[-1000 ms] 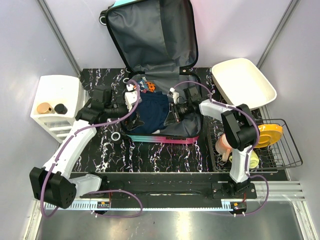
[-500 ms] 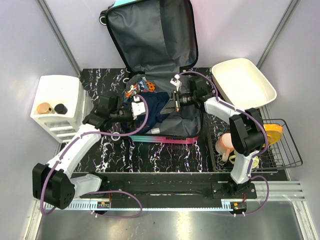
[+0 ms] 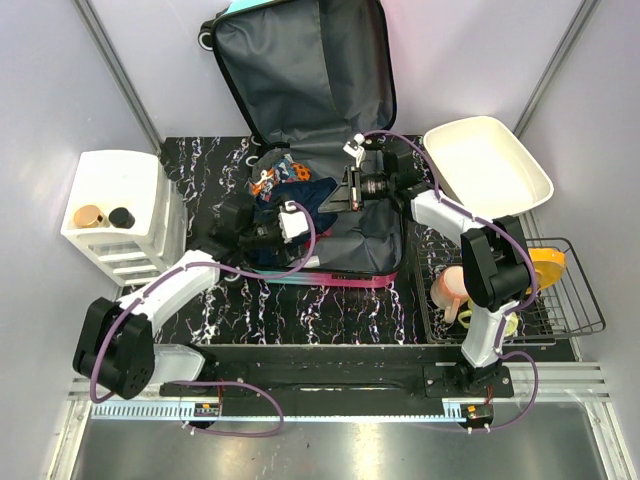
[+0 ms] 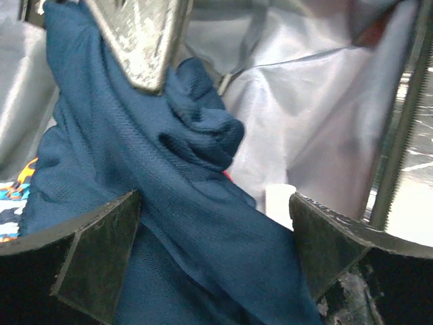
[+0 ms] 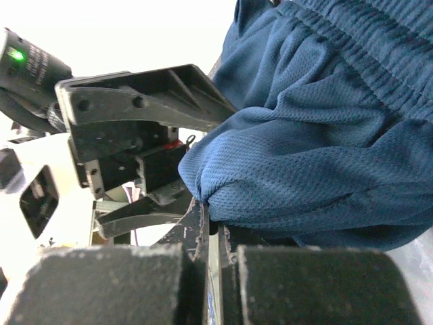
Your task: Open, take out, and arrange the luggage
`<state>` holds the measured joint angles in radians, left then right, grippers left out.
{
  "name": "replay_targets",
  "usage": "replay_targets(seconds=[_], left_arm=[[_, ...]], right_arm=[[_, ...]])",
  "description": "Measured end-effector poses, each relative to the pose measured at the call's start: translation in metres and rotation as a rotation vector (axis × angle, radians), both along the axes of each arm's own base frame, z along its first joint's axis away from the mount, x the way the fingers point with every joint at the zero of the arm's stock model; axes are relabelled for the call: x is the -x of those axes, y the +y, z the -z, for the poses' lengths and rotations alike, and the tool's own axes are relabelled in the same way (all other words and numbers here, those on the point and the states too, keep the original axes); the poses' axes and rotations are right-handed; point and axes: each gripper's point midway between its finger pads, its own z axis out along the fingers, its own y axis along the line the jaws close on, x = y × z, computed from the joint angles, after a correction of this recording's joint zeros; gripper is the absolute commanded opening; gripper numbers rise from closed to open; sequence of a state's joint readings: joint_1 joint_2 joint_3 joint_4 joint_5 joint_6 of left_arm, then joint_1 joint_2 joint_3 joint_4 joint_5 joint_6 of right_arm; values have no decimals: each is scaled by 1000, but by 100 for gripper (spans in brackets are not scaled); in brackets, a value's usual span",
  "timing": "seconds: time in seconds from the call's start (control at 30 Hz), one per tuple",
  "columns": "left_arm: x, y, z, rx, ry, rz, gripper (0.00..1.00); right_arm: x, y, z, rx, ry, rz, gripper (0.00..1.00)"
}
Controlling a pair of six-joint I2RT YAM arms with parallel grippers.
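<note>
The luggage [image 3: 330, 276] lies open on the black marble table, its grey-lined lid [image 3: 300, 70] standing up at the back. A navy mesh garment [image 3: 312, 198] sits in the lower shell. My right gripper [image 3: 340, 198] reaches in from the right and is shut on a fold of this garment [image 5: 298, 176], pinched between the fingertips of the right gripper [image 5: 216, 230]. My left gripper [image 3: 300, 228] comes in from the left. The left gripper [image 4: 213, 210] is wide open, with navy cloth [image 4: 155, 176] draped between the fingers, unpinched.
Small orange and patterned items [image 3: 280, 175] lie at the suitcase's back left. A white drawer unit [image 3: 110, 200] stands at the left. A white oval tub [image 3: 490, 165] sits at the back right, and a wire rack [image 3: 585, 310] with dishes at the right.
My right gripper has shut on the navy garment and drawn it back and up. My left arm has swung right into the suitcase, its jaws opening wider.
</note>
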<state>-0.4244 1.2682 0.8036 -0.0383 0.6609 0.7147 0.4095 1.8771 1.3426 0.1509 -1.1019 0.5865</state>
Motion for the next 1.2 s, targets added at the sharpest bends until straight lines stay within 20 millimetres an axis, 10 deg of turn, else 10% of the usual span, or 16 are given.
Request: replay_targets(seconds=[0.27, 0.47, 0.53, 0.83, 1.2], left_arm=[[-38, 1, 15, -21, -17, -190, 25], [-47, -1, -7, 44, 29, -217, 0], [-47, -3, -18, 64, 53, -206, 0], [-44, -9, -35, 99, 147, -162, 0], [-42, -11, -33, 91, 207, -133, 0]], right_arm=[[0, 2, -10, -32, -13, -11, 1], [-7, -4, -8, -10, -64, -3, 83], [-13, -11, -10, 1, -121, 9, 98], [-13, -57, -64, 55, -729, 109, 100], [5, -15, -40, 33, -1136, -86, 100]])
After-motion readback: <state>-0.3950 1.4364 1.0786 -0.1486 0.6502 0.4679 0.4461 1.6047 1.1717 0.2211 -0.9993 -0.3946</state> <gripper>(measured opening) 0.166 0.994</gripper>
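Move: The navy cloth already hangs by its bunched corner from the right fingers and runs between the left hand's open ones. Its middle is about 5 cm ahead of the left hand, 1 cm to its left and 4 cm below; from the right hand it is 2 cm back, 6 cm left and 8 cm below. The white tube lies 3 cm back, 2 cm right and 11 cm below the left hand; the patterned clothes 12 cm ahead, 4 cm left and 10 cm below. The navy cloth changes hands: the left hand pushes about 4 cm forward, dipping slightly, shuts on it and lifts some 5 cm with it. The right hand stays until that grip closes, then opens wide, lets go and draws off right and up. Rolling about 65 degrees around its finger line, its top back towards the base, it comes partway back left and down, still open. ##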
